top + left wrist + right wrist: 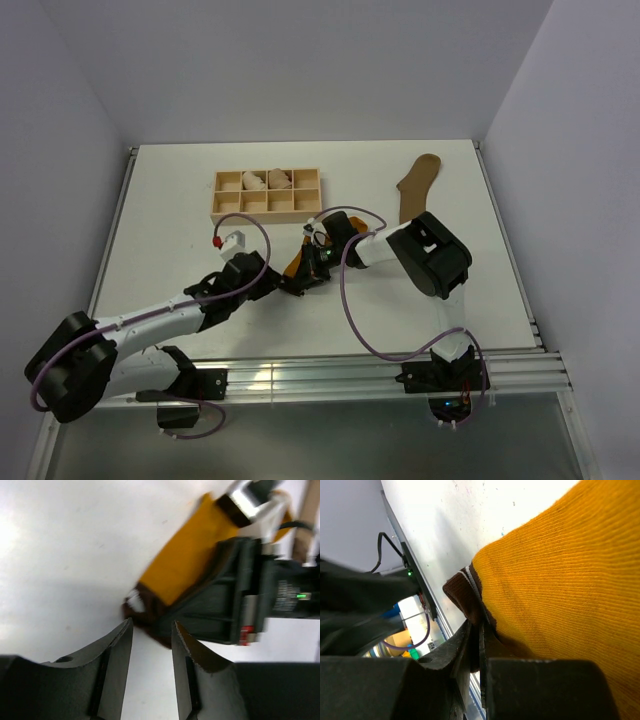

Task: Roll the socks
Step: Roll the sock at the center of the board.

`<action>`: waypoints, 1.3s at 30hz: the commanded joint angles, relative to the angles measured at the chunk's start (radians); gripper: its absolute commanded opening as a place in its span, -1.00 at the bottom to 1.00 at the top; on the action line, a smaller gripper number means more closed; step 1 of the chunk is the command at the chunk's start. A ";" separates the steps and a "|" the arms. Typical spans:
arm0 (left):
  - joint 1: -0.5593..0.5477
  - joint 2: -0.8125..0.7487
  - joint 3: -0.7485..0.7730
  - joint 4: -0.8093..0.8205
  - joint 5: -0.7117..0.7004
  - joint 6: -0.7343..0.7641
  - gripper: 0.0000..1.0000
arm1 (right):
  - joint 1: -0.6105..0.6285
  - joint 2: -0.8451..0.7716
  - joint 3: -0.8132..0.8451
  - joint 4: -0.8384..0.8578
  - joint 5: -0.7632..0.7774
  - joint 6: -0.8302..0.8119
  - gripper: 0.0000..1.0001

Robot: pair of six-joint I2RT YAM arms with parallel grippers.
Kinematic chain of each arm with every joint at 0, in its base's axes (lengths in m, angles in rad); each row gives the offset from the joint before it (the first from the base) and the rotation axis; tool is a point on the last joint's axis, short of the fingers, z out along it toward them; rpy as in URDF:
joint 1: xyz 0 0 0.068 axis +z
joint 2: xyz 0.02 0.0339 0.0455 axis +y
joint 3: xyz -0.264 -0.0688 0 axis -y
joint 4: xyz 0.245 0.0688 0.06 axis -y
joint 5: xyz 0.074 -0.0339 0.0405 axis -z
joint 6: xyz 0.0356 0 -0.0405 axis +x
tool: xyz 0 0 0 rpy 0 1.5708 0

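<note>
The mustard-orange sock (185, 562) lies on the white table in the middle, its brown striped cuff (462, 592) lifted. My right gripper (479, 630) is shut on that cuff, pinching the fabric between its fingers; from above it sits at the sock's near end (298, 264). My left gripper (152, 627) stands open just short of the cuff, with bare table showing between its fingers. In the top view the left gripper (275, 283) is close beside the right gripper (310, 262). The olive-brown sock (418, 183) lies flat at the back right, apart from both arms.
A wooden compartment tray (228, 212) stands at the back centre-left, with pale pinkish rolled bundles (266, 181) in its upper compartments. The right arm's black body (240, 600) is right ahead of the left fingers. Cables loop above both wrists.
</note>
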 commanded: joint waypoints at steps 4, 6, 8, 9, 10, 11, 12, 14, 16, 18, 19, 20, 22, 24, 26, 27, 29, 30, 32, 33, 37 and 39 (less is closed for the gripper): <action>-0.004 0.080 -0.032 0.008 0.022 -0.071 -0.21 | -0.007 0.014 0.011 0.012 0.025 -0.011 -1.00; -0.004 0.097 -0.035 0.025 0.028 -0.070 -0.27 | -0.005 0.014 0.011 0.013 0.022 -0.008 -1.00; -0.004 0.119 -0.037 0.054 0.037 -0.064 -0.32 | -0.005 0.014 0.011 0.016 0.022 -0.008 -1.00; -0.004 0.126 -0.035 0.064 0.039 -0.059 -0.37 | -0.005 0.014 0.011 0.016 0.022 -0.008 -1.00; -0.003 0.141 -0.034 0.076 0.040 -0.056 -0.39 | -0.007 0.014 0.010 0.016 0.020 -0.008 -1.00; -0.004 0.146 -0.029 0.079 0.040 -0.053 -0.42 | -0.007 0.014 0.010 0.018 0.022 -0.007 -1.00; -0.004 0.154 -0.026 0.082 0.039 -0.047 -0.46 | -0.005 0.014 0.008 0.019 0.022 -0.005 -1.00; -0.004 0.175 -0.012 0.084 0.036 -0.041 -0.48 | -0.007 0.014 0.010 0.016 0.022 -0.008 -1.00; -0.004 0.188 -0.006 0.094 0.034 -0.032 -0.50 | -0.005 0.014 0.008 0.018 0.022 -0.007 -1.00; -0.004 0.192 0.000 0.108 0.030 -0.021 -0.53 | -0.005 0.015 0.008 0.019 0.022 -0.007 -1.00; -0.004 0.195 0.000 0.114 0.030 -0.016 -0.53 | -0.005 0.017 0.008 0.021 0.020 -0.005 -1.00; -0.004 0.200 0.006 0.119 0.028 -0.012 -0.53 | -0.005 0.017 0.007 0.021 0.020 -0.005 -1.00; -0.004 0.204 0.014 0.130 0.031 0.002 -0.53 | -0.005 0.018 0.008 0.019 0.020 -0.007 -1.00; -0.004 0.209 0.026 0.133 0.036 0.010 -0.54 | -0.005 0.020 0.008 0.016 0.019 -0.007 -1.00; -0.004 0.214 0.035 0.133 0.039 0.011 -0.54 | -0.005 0.021 0.011 0.015 0.019 -0.010 -1.00; -0.004 0.211 0.035 0.137 0.040 0.013 -0.54 | -0.005 0.021 0.010 0.015 0.017 -0.010 -1.00; -0.004 0.203 0.032 0.145 0.042 0.016 -0.54 | -0.005 0.026 0.010 0.016 0.019 -0.007 -1.00; -0.004 0.200 0.032 0.148 0.039 0.018 -0.54 | -0.005 0.026 0.010 0.018 0.019 -0.007 -1.00; -0.004 0.197 0.032 0.160 0.037 0.021 -0.54 | -0.005 0.028 0.010 0.018 0.017 -0.007 -1.00; -0.004 0.203 0.035 0.159 0.039 0.021 -0.55 | -0.005 0.028 0.010 0.018 0.019 -0.007 -1.00; -0.004 0.250 0.058 0.163 0.051 0.028 -0.56 | -0.005 0.035 0.011 0.016 0.020 -0.007 -1.00; -0.004 0.261 0.066 0.171 0.057 0.031 -0.56 | -0.005 0.040 0.014 0.015 0.022 -0.005 -1.00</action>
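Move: The orange sock's dark striped cuff lies about 5 cm below the left hand, 1 cm ahead and some 2 cm to its right. The right gripper's tips, already holding the cuff, are roughly 5 cm to the left hand's right, level fore and aft. The wooden tray's middle sits some 21 cm ahead and 4 cm left of the left hand. For the right hand, the cuff's middle is about 2 cm left and 1 cm back, at its own height. Bring the left gripper down about 5 cm to the sock's cuff, easing slightly back and tipping the fingers a little steeper, and close the half-open fingers as it gets low. Then nudge roughly 2 cm forward and right towards the right gripper, with the tips pinching the cuff's free edge. Keep the right gripper still, holding its pinch on the cuff. ##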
